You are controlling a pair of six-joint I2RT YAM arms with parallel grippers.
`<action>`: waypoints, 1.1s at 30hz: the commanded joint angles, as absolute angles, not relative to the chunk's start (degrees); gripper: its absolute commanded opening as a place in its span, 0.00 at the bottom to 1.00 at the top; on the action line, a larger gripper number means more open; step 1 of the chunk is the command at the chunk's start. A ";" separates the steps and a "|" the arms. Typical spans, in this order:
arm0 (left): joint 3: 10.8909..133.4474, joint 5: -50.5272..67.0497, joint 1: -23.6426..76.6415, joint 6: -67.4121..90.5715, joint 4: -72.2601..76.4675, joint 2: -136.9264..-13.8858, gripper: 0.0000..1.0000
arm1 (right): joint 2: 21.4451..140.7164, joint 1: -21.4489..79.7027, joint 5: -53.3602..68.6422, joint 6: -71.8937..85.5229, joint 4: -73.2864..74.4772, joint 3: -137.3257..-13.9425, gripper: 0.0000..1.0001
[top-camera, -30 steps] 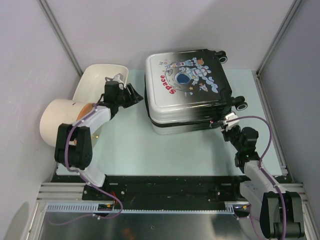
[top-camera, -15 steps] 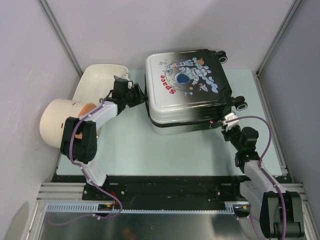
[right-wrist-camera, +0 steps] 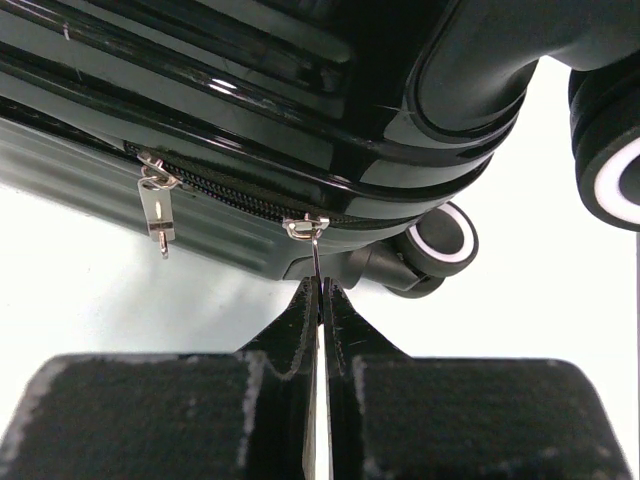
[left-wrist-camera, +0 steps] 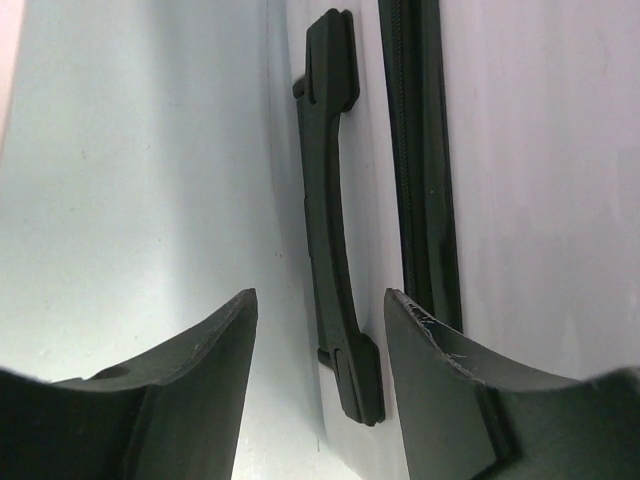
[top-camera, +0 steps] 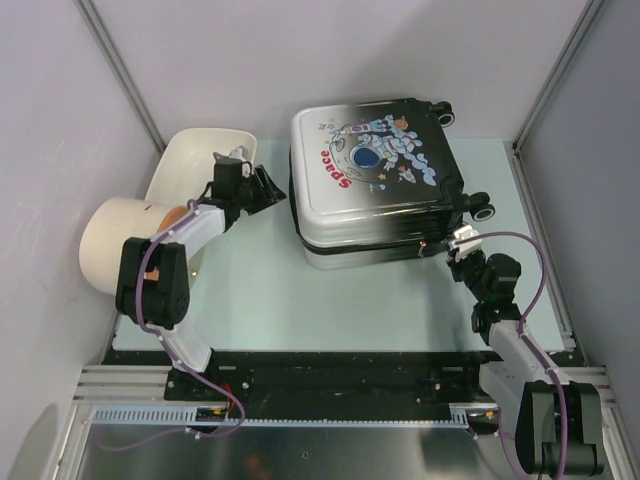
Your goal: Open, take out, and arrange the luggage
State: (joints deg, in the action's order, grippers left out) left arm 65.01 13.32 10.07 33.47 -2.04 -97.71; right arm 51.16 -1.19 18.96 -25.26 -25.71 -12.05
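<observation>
The luggage [top-camera: 375, 175], a white-to-black hard-shell case with an astronaut "Space" print, lies flat and zipped at the table's centre. My left gripper [top-camera: 272, 190] is open at its left side. In the left wrist view the black side handle [left-wrist-camera: 330, 200] runs up between my spread fingers [left-wrist-camera: 200, 370], and nothing is gripped. My right gripper [top-camera: 456, 244] is at the case's near right corner. In the right wrist view it [right-wrist-camera: 321, 287] is shut on a thin metal zipper pull [right-wrist-camera: 315, 250] hanging from the zip. A second zipper pull [right-wrist-camera: 157, 210] hangs free to the left.
A cream plastic tub [top-camera: 200, 160] and a cream cylinder with an orange end [top-camera: 115, 245] stand at the left, close behind my left arm. The case's black wheels [top-camera: 484, 210] stick out at the right. Grey walls close in on three sides.
My left gripper reached in against the case's left side, then drew back a little. The right gripper has held its place on the zipper pull.
</observation>
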 commanded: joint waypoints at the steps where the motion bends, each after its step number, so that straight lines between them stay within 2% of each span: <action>1: 67.58 13.54 11.34 32.00 -0.53 -101.15 0.59 | 51.24 -2.46 17.67 -26.19 -29.27 -14.24 0.00; 10: 73.47 13.10 15.73 31.02 -1.05 -108.54 0.58 | 52.29 -3.34 17.58 -26.89 -31.46 -14.06 0.00; 11: 74.00 13.10 15.91 31.11 -1.14 -109.07 0.56 | 52.56 -3.69 17.67 -26.98 -31.90 -13.89 0.00; 13: 74.35 12.48 16.00 31.03 -1.49 -110.47 0.50 | 52.91 -5.17 18.63 -27.51 -33.13 -13.89 0.00; 15: 75.84 12.39 15.91 29.98 -2.81 -111.70 0.34 | 53.79 -6.58 19.59 -28.38 -33.92 -13.89 0.00; 22: 83.84 10.02 15.12 22.07 -8.08 -116.45 0.02 | 58.26 -15.19 28.98 -31.82 -39.19 -14.85 0.00; 26: 88.58 9.67 14.33 19.52 -10.19 -119.26 0.00 | 63.71 -21.16 35.05 -33.22 -43.06 -17.48 0.00; 33: 98.78 14.41 13.54 13.63 -13.27 -126.02 0.00 | 78.03 -24.17 41.04 -31.91 -55.51 -24.69 0.00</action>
State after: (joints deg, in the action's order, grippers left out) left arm 92.25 13.69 14.83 23.07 -19.09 -120.62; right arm 72.84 -20.95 42.81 -30.70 -40.38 -19.40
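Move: Below the open left hand, about 3 cm ahead, 4 cm right and 6 cm down, lies the middle of the suitcase's black side handle; the white tray sits some 14 cm left and 3 cm ahead. The right hand already pinches a zipper pull: the wheeled corner it heads for is about 4 cm ahead and 5 cm right, with the upper wheel about 7 cm ahead, 6 cm right and higher, and the second pull about 5 cm left, level fore and aft. Dropping about 5 cm while reaching right and a little forward, the left hand closes its fingers on the suitcase's side handle, then eases forward with it, the wrist turning slightly clockwise. The right hand keeps its pinch on the zipper pull and, slowly at first, draws it some 6 cm right along the seam, curving forward around the corner under the wheel. ##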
